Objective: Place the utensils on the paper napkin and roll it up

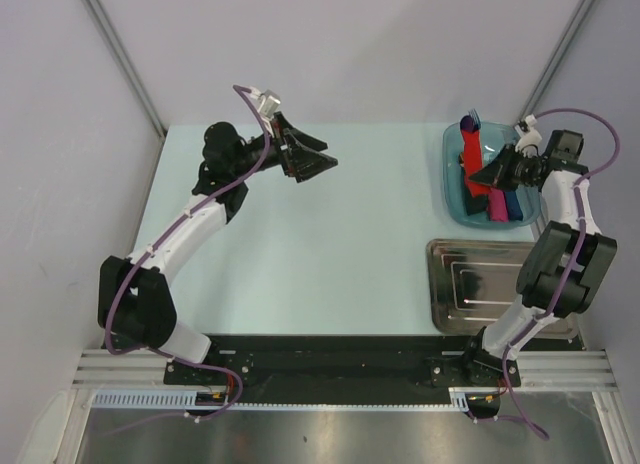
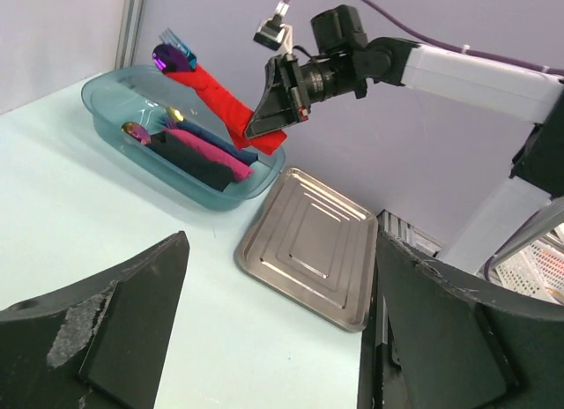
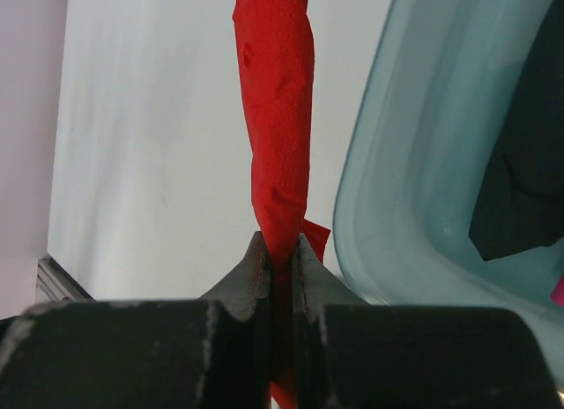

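Note:
A red paper napkin is rolled up round the utensils. The purple spoon bowl and the bright blue utensil's end poke out of its top. My right gripper is shut on the roll's lower end and holds it tilted over the blue bin. In the top view the roll sits at the right gripper. The right wrist view shows the roll pinched between the right gripper's jaws. My left gripper is open and empty above the table's far middle, and it also shows in the left wrist view.
The translucent blue bin at the far right holds other rolls, pink, black and blue, with gold spoon heads. A steel tray lies near the right arm's base and also shows in the left wrist view.

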Controlling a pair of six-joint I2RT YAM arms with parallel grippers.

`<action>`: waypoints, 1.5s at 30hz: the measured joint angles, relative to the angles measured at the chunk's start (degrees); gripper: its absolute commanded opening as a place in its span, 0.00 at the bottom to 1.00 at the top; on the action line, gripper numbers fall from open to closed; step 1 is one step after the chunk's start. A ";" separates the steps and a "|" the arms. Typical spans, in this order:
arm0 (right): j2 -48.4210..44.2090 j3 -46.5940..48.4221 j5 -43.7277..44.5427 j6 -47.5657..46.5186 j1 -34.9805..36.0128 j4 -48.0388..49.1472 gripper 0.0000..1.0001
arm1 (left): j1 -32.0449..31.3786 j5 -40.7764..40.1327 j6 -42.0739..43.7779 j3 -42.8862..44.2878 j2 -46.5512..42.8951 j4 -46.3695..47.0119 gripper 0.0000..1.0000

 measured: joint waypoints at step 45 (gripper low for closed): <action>28.11 7.69 12.96 6.67 3.23 2.71 0.35 | 3.93 2.51 -1.90 1.70 5.38 -6.05 0.92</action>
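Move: The right hand holds the rolled red napkin above the blue tub; its resting place along the tub's left wall is some 8 cm ahead, straight in line sideways, and 18 cm below. At that depth the black roll lies 7 cm ahead and 5 to the right, the pink roll 6 ahead and 10 right. From the left hand, the resting place is about 12 cm ahead, 44 right and 34 below. Right hand lowers the red roll about 18 cm into the tub, then opens partly; the left sinks slightly. ##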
